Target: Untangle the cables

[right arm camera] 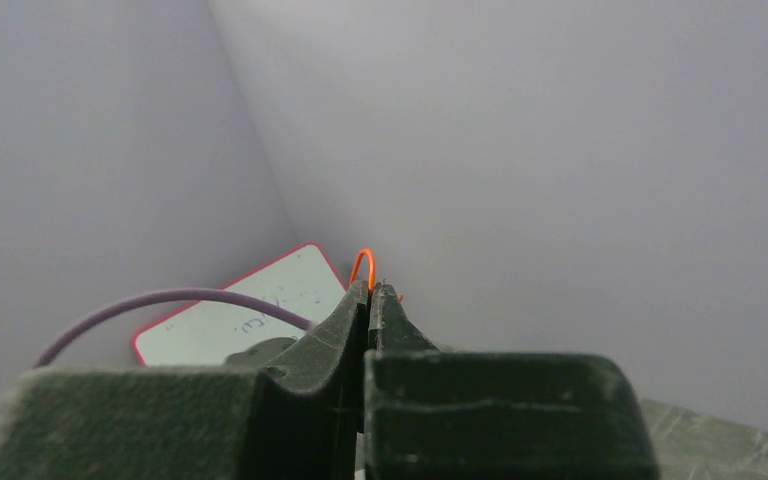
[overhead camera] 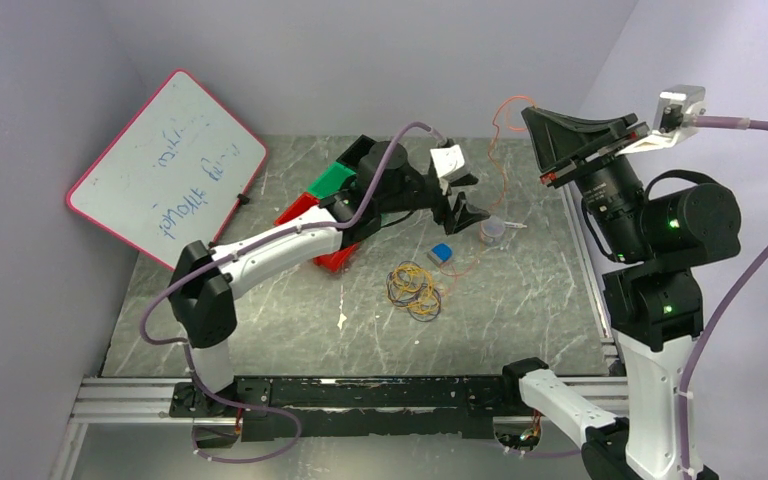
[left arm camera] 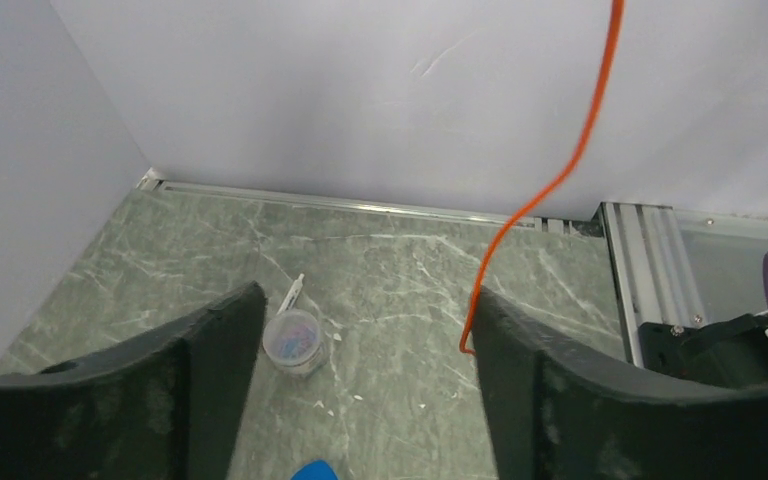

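Note:
A clump of cables (overhead camera: 415, 290), yellow, dark and orange loops, lies on the table in the middle. One orange cable (overhead camera: 491, 150) rises from the table to my right gripper (overhead camera: 528, 112), which is held high and shut on it. In the right wrist view a small orange loop (right arm camera: 362, 262) sticks out above that gripper's (right arm camera: 372, 288) closed tips. My left gripper (overhead camera: 477, 196) hangs open beyond the clump. In the left wrist view the orange cable (left arm camera: 560, 170) runs down past the inner edge of the right finger (left arm camera: 520, 340). The cable sits between the left gripper's (left arm camera: 365, 300) fingers.
A small clear tub (overhead camera: 495, 230) of coloured bits and a blue object (overhead camera: 441, 253) sit near the left gripper. Red and green bins (overhead camera: 328, 205) lie under the left arm. A whiteboard (overhead camera: 170, 165) leans at the back left. A metal rail (overhead camera: 585, 250) edges the table on the right.

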### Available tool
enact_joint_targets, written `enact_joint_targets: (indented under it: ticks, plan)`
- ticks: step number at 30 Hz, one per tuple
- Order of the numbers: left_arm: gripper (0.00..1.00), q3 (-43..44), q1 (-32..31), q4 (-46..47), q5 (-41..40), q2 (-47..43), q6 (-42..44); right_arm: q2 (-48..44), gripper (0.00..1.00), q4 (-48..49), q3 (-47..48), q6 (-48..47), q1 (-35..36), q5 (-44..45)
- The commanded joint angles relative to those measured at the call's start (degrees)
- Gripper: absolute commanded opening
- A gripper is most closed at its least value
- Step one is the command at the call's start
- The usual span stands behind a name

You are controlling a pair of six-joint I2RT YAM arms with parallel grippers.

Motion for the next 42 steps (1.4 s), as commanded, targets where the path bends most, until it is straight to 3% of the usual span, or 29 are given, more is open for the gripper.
enact_joint_targets:
  ticks: [1,4,7,8,14,20,32,35,39,42]
  plan:
    - [0.71,4.55,-0.28,1.46,5.39,2.38,0.49,-0.97,0.00,1.82,0.26,1.47,0.34,-1.63]
    - [0.48,3.97,-0.32,1.93,7.41,2.49,-0.63,-0.76,0.00,1.05,0.73,1.45,0.34,-1.68]
    - [0.10,1.95,-0.28,2.69,7.29,1.64,-1.12,-1.44,0.00,1.29,-0.29,1.38,0.34,-1.08]
    - [0.07,1.14,-0.28,3.00,6.93,1.19,-1.21,-1.70,0.00,1.42,-0.82,1.26,0.34,-0.69]
    - [0.07,0.12,-0.15,-1.53,0.41,-1.96,-0.55,-2.26,0.00,-1.74,-2.35,-0.42,0.33,4.11]
    - [0.07,-0.95,2.41,-8.96,-5.65,-7.54,-0.81,-5.88,0.05,-4.17,-11.02,-0.61,0.33,11.89]
    - [0.07,-3.72,16.38,-28.05,-1.86,-19.16,-2.12,-7.10,0.13,-3.35,-27.45,1.36,0.34,15.06]
    - [0.07,-4.86,19.87,-31.31,-2.59,-21.52,-1.94,-6.28,0.21,-2.01,-29.71,1.38,0.38,13.97]
    - [0.07,-4.84,23.90,-35.77,-5.10,-23.08,-1.78,-4.60,0.41,-0.83,-30.94,0.89,0.35,11.49]
    - [0.07,-5.34,25.44,-36.93,-8.12,-23.96,-1.25,-4.03,0.48,-0.17,-31.49,0.76,0.34,10.76]
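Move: The orange cable hangs from my right fingers; its strand passes right at my open left fingertips, about 2 cm right of that hand point. From my left hand, the blue eraser is roughly 6 cm ahead, 4 left, the clear cup 12 ahead, 8 right, the yellow-and-blue tangle 10 left, 2 back, all some 33 below. From my right hand, that strand lies about 5 cm ahead, 3 right, 24 below; the tangle 3 ahead, 9 left, far below. I ease my left hand about 1 cm right and down and shut its fingers on the orange strand, then carry it some 24 cm left and 8 forward towards the red and green bins, turning counter-clockwise. My right hand hardly moves until the strand is pinched, then lets go of its end, sinking about 22 cm and tipping down some 30 degrees as its fingers open halfway. ##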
